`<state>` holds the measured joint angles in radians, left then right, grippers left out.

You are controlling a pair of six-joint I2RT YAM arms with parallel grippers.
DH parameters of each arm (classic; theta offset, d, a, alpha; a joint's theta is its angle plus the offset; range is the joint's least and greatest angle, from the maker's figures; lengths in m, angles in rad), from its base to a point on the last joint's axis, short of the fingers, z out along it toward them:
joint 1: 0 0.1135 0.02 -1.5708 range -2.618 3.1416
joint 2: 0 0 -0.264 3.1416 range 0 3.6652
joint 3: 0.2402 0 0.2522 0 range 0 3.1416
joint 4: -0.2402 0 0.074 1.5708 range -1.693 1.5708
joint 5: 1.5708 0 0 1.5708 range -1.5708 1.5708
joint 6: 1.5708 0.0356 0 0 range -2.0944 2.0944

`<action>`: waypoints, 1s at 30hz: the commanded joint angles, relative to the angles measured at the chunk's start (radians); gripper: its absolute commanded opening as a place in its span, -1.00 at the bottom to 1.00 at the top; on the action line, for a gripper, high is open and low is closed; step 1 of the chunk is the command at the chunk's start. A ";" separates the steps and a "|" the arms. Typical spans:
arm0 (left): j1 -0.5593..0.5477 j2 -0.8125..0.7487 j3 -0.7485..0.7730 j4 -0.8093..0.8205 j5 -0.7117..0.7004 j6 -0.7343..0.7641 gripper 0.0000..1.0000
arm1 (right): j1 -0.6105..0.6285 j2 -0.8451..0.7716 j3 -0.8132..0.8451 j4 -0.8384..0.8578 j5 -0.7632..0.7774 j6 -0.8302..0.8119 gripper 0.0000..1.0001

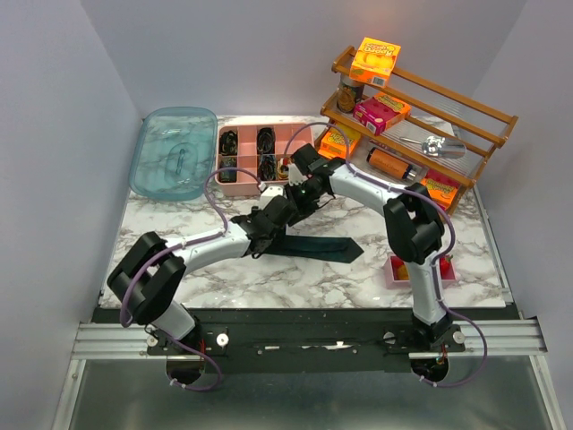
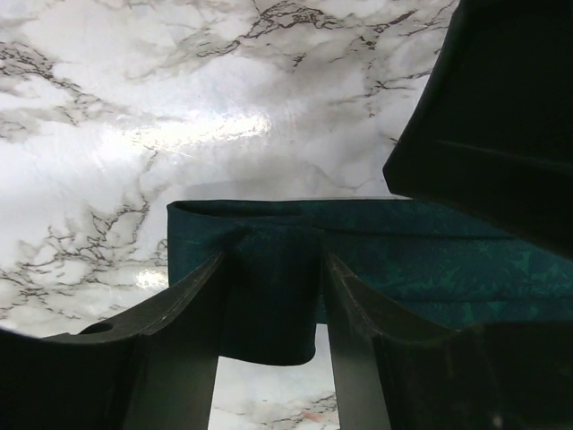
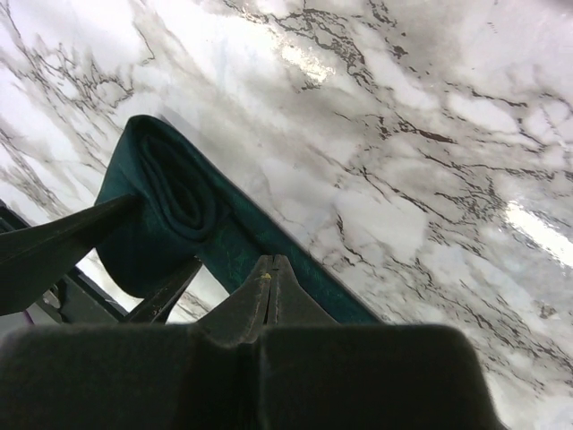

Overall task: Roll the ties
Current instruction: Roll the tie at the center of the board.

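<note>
A dark teal tie [image 1: 327, 247] lies flat across the middle of the marble table [image 1: 179, 224], wide pointed end to the right. Its left end is wound into a small coil [image 2: 269, 300]. My left gripper [image 2: 273, 262] is open around that coil, one finger [image 2: 192, 309] on each side. In the right wrist view the coil [image 3: 170, 202] shows its spiral, with the left fingers [image 3: 76, 246] flanking it. My right gripper [image 3: 271, 262] is shut with nothing in it, tip above the table just beside the coil. From above, the left gripper [image 1: 267, 226] and right gripper [image 1: 302, 201] meet there.
A pink divided box [image 1: 235, 184] holding dark coils stands behind the grippers. A translucent blue lid [image 1: 175, 152] lies at the back left. A wooden rack [image 1: 466, 112] with packets and cans fills the back right. A small red tray [image 1: 396, 271] sits by the right arm.
</note>
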<state>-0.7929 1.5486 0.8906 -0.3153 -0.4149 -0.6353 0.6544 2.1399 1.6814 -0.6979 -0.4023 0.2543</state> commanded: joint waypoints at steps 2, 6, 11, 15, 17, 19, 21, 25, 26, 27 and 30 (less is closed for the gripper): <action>-0.008 -0.028 -0.044 0.070 0.074 -0.052 0.11 | -0.006 -0.057 -0.023 0.020 0.017 -0.003 -0.97; -0.008 -0.041 -0.058 0.104 0.099 -0.056 0.13 | -0.009 -0.075 -0.038 0.026 -0.001 -0.015 -0.97; -0.002 -0.100 -0.050 0.078 0.054 -0.058 0.46 | -0.004 -0.113 -0.075 0.049 -0.055 -0.018 -0.97; 0.044 -0.176 -0.074 0.073 0.063 -0.064 0.65 | 0.014 -0.133 -0.084 0.061 -0.081 -0.020 -0.97; 0.092 -0.225 -0.100 0.081 0.105 -0.064 0.70 | 0.027 -0.137 -0.086 0.069 -0.105 -0.017 -0.97; 0.128 -0.270 -0.125 0.081 0.161 -0.067 0.73 | 0.040 -0.135 -0.078 0.070 -0.127 -0.009 -0.97; 0.199 -0.300 -0.148 0.099 0.218 -0.072 0.80 | 0.056 -0.137 -0.071 0.077 -0.130 -0.006 -0.97; 0.342 -0.344 -0.229 0.171 0.413 -0.089 0.86 | 0.094 -0.118 -0.054 0.075 -0.145 0.000 -0.97; 0.362 -0.347 -0.243 0.189 0.491 -0.090 0.87 | 0.100 -0.106 -0.052 0.074 -0.145 0.000 -0.97; 0.397 -0.347 -0.254 0.218 0.516 -0.095 0.87 | 0.103 -0.101 -0.051 0.072 -0.144 0.000 -0.97; 0.440 -0.338 -0.300 0.289 0.597 -0.115 0.88 | 0.110 -0.081 -0.052 0.071 -0.126 0.002 -0.97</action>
<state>-0.4026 1.2137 0.6418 -0.1452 -0.0319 -0.7177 0.7521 2.0346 1.6093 -0.6369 -0.5171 0.2535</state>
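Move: The rolled end of the tie sits between my left fingertips, its middle about 1 cm below the hand point, 2 cm to its left and 1 cm back. The flat tail runs to the right, its middle some 9 cm right of my left hand and 2 cm back; the pink compartment box is about 18 cm ahead and 3 cm left. From my right hand, the roll lies some 6 cm left, 4 cm back and about 1 cm lower. My left fingers keep astride the roll for a last 1 cm or so rightward, then spread nearly full open and come free, rising about 5 cm and swinging some 8 cm left while the hand rolls left side down, about 25 degrees. My right hand, fingers still shut, lifts and then carries back and left about 6 cm, over the tail towards the roll. ##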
